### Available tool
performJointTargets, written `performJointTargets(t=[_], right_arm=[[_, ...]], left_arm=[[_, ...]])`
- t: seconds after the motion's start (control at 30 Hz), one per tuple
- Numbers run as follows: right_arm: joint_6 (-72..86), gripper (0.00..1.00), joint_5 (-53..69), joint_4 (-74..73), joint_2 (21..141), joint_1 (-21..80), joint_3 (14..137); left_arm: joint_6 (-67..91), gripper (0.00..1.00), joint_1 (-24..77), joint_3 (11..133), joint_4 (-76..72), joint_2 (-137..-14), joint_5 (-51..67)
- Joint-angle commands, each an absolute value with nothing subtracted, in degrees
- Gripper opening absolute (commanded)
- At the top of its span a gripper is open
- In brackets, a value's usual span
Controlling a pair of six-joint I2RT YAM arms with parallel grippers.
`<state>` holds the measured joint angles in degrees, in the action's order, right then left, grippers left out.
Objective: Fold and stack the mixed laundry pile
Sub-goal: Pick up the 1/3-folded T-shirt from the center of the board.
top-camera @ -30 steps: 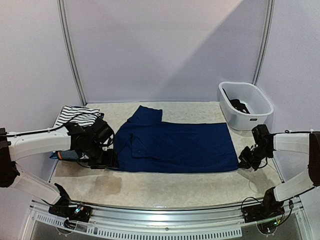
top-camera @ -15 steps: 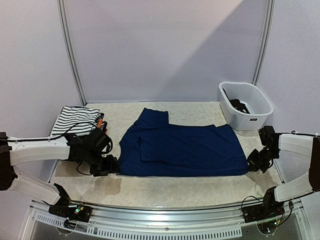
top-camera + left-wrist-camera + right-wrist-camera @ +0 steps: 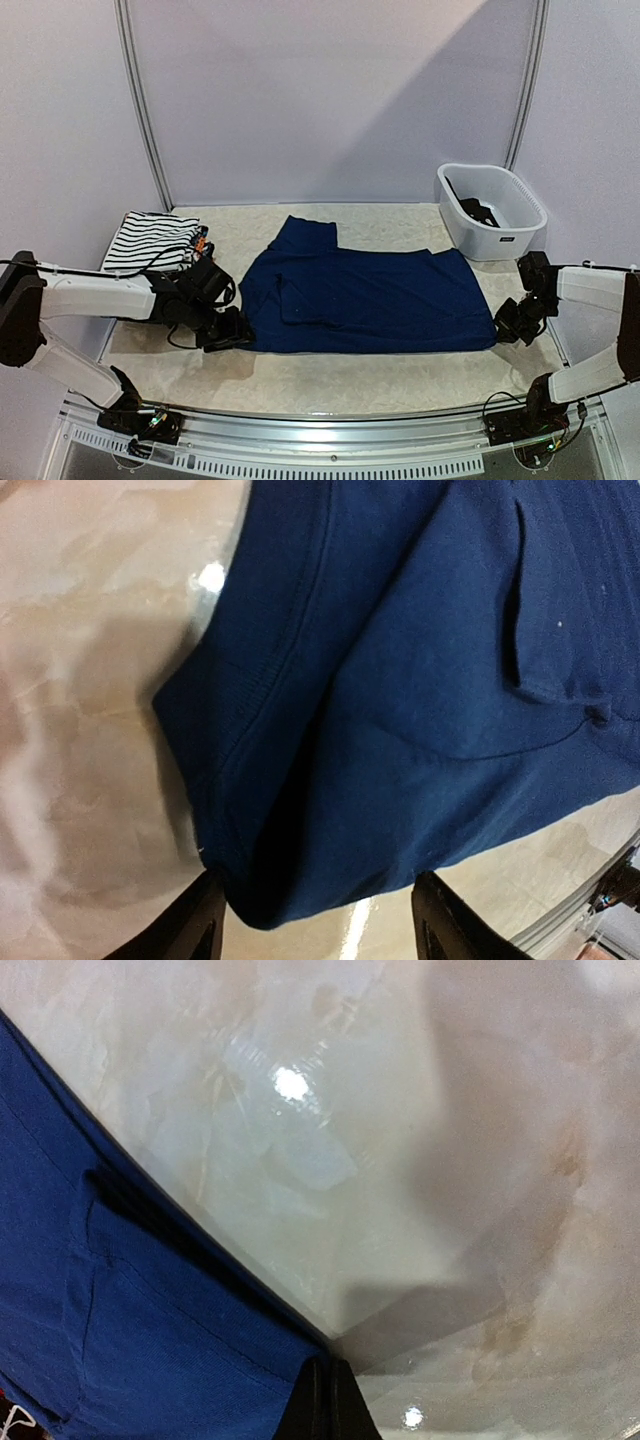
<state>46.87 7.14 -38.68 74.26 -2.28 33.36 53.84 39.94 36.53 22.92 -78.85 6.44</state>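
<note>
A plain navy blue garment [image 3: 370, 295] lies spread flat across the middle of the table. Its near-right corner is pinched in my right gripper [image 3: 505, 325]; in the right wrist view that gripper [image 3: 328, 1400] is shut on the edge of the blue cloth [image 3: 120, 1340]. My left gripper [image 3: 232, 330] sits low at the near-left corner. In the left wrist view it [image 3: 315, 935] stands open, and the rounded corner of the navy cloth [image 3: 400, 680] reaches down between its fingers [image 3: 190, 930]. A folded black-and-white striped garment [image 3: 150, 240] lies at the back left.
A white plastic tub [image 3: 515, 235] stands at the back right with a black garment [image 3: 478, 210] inside. A small colourful bit of cloth [image 3: 200, 238] shows beside the striped garment. The beige table [image 3: 350, 375] ends in a metal rail at the front.
The navy garment has been dragged to the right by my right gripper and now lies flatter. My left gripper has slid right, following the garment's near-left corner.
</note>
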Motion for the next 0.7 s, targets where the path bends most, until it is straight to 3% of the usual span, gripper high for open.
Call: performJointTargets(t=[0.0,0.3,0.37,0.53,0.67], right_arm=[[45.4,0.00,6.5,-40.9,75.8,-2.4,33.0],[44.9,0.00,6.8,-40.7,76.0,-2.4,32.5],[44.9,0.00,6.9,-40.6,76.1,-2.4,32.5],[44.8,0.00,7.1,-41.0,76.1,-2.4,33.6],[44.9,0.00,7.8,-42.7,76.1,-2.4,36.7]], left_arm=[[58.6,0.64,38.7,34.1,20.6,-79.4,4.4],[61.2,0.57,38.5,33.1,21.4,-80.2,4.4],[61.3,0.46,38.5,33.1,20.7,-80.8,4.5],[61.1,0.00,38.6,36.2,22.2,-83.3,3.8],[59.4,0.00,38.8,41.0,26.9,-82.6,1.4]])
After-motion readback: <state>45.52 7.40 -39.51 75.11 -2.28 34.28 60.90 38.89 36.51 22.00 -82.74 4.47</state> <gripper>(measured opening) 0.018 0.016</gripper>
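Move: The T-shirt's near left corner lies between the left hand's open fingers, about 1 cm to the left and 2 cm below. The T-shirt's middle is some 8 cm ahead and 26 cm right of this hand, and the laundry stack some 14 cm ahead and 17 cm left. From the right hand, already shut on the near right corner, that left corner is roughly 52 cm to the left and about level. The left hand sinks about 2 cm over the T-shirt's near left corner, easing some 1 cm to its left and turning a little counter-clockwise, then in the last part its wide-open fingers shut fully and pinch the cloth close to the table. The right hand stays in place with its fingers closed, keeping its pinch on the near right corner. ##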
